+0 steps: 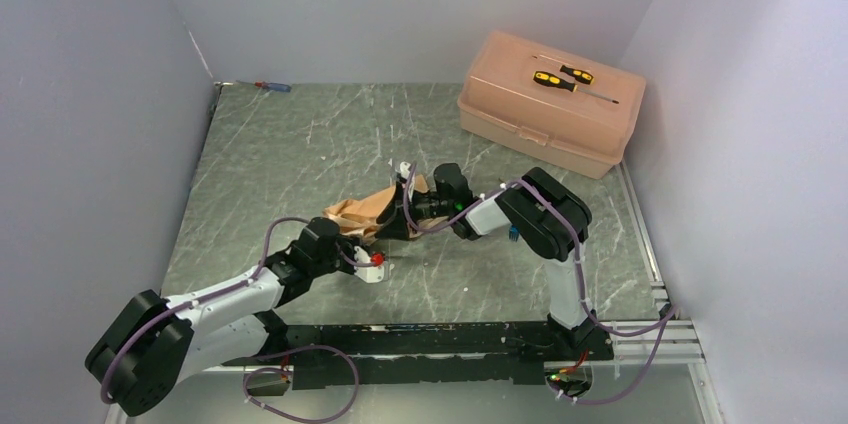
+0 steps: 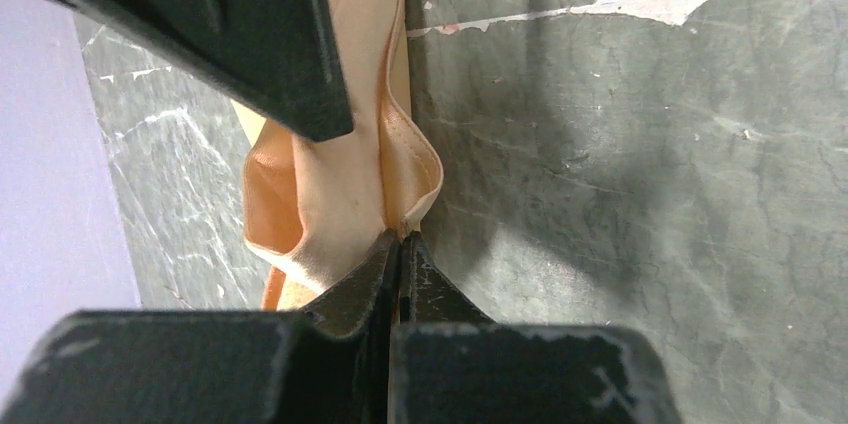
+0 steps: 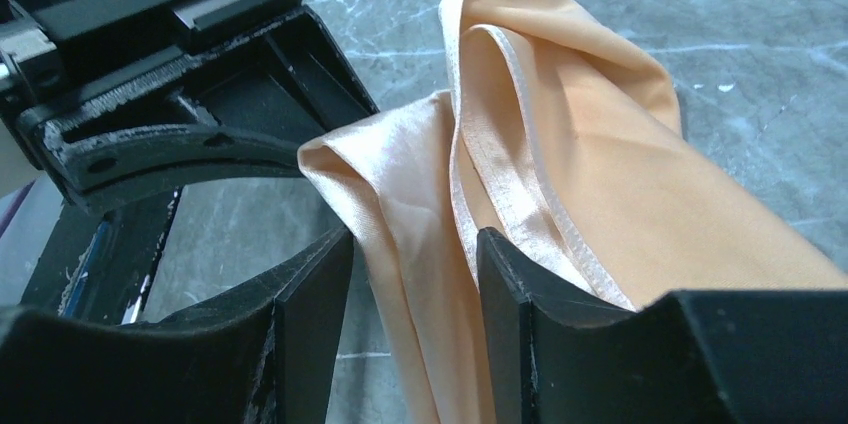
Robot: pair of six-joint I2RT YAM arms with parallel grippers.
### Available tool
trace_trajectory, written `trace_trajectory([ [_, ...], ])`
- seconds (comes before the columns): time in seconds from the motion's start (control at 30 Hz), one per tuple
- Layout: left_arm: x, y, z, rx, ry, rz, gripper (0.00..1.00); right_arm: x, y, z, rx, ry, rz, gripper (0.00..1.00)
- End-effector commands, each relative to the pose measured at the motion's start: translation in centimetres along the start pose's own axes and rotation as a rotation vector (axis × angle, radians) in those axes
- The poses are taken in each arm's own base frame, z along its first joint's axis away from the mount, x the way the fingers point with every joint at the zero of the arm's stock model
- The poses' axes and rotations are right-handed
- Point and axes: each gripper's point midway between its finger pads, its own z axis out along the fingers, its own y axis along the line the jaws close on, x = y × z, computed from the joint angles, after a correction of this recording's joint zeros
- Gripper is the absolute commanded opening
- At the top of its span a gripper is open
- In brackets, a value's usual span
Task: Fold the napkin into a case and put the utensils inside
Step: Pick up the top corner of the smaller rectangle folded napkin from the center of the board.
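Observation:
The peach-orange napkin (image 1: 360, 212) lies crumpled and partly lifted at the middle of the table, between both grippers. My left gripper (image 2: 400, 244) is shut on a folded edge of the napkin (image 2: 340, 184); in the top view it (image 1: 383, 247) sits at the cloth's near side. My right gripper (image 3: 415, 254) is open, with a hanging fold of the napkin (image 3: 560, 144) between its fingers; in the top view it (image 1: 398, 216) reaches in from the right. The utensils are not clearly seen; only a small blue bit (image 1: 512, 234) peeks out by the right arm.
A hard pink plastic box (image 1: 520, 124) stands at the back right with two yellow-and-black screwdrivers (image 1: 562, 77) on its lid. A red-and-blue screwdriver (image 1: 272, 87) lies at the back left corner. Walls close in the left, back and right sides.

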Motion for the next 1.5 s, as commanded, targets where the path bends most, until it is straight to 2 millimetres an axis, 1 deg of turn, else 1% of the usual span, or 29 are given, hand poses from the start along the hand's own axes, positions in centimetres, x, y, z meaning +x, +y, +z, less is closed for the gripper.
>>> trace_trajectory([
  [0.0, -0.1, 0.1, 0.2, -0.010, -0.007, -0.012, 0.03, -2.4, 0.7, 1.2, -0.058, -0.044, -0.098, 0.53],
  [0.1, -0.2, 0.1, 0.1, -0.010, -0.007, -0.014, 0.03, -2.1, 1.1, 1.6, -0.084, -0.044, -0.094, 0.53],
  [0.4, 0.0, 0.6, 0.2, -0.027, 0.004, -0.036, 0.03, -1.3, 2.0, 1.2, -0.127, -0.035, -0.095, 0.55],
  [0.5, -0.1, 0.7, 0.2, -0.032, 0.007, -0.049, 0.03, -1.3, 2.0, 1.1, -0.141, -0.037, -0.093, 0.56],
  [0.57, 0.0, 1.0, 0.1, -0.039, 0.011, -0.059, 0.03, -1.3, 1.6, 1.3, -0.137, -0.035, -0.093, 0.54],
  [0.7, -0.3, 1.3, -0.1, -0.053, 0.003, -0.077, 0.03, -0.9, 0.9, 1.7, -0.140, -0.007, -0.081, 0.42],
  [0.83, -0.3, 1.6, -0.1, -0.062, 0.012, -0.097, 0.03, -1.0, 0.8, 1.8, -0.138, -0.018, -0.084, 0.36],
  [0.9, -0.3, 1.7, -0.1, -0.066, 0.014, -0.103, 0.03, -1.1, 0.7, 1.9, -0.137, -0.025, -0.076, 0.27],
  [1.03, -0.4, 1.9, -0.2, -0.071, 0.010, -0.107, 0.03, -1.3, 0.1, 2.2, -0.112, -0.031, -0.077, 0.03],
  [1.07, -0.4, 1.9, -0.2, -0.071, 0.010, -0.106, 0.03, -1.3, -0.3, 2.3, -0.090, -0.030, -0.077, 0.00],
  [1.2, -0.5, 1.6, -0.4, -0.064, 0.003, -0.098, 0.03, -1.3, -1.7, 2.2, 0.003, -0.023, -0.111, 0.00],
  [1.37, -0.6, 1.1, -0.7, -0.052, -0.013, -0.083, 0.03, -1.6, -4.4, 1.7, 0.176, -0.004, -0.186, 0.00],
  [1.47, -0.7, 1.1, -0.8, -0.052, -0.019, -0.080, 0.03, -1.6, -4.9, 2.0, 0.217, 0.015, -0.229, 0.00],
])
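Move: The napkin's raised flap stands between the right hand's open fingers, about 2 cm to its left and 1 cm back, level in height. The left gripper's shut tips, already holding the napkin's near corner, are some 4 cm left, 3 cm back and 2 cm lower; the napkin's flat part lies about 5 cm ahead, straight out, 5 cm lower. From the left hand the flap is roughly 2 cm ahead, 2 cm right and 2 cm up. Right hand edges 2 cm left, shuts on the flap and draws it some 4 cm forward-down, left still gripping. ##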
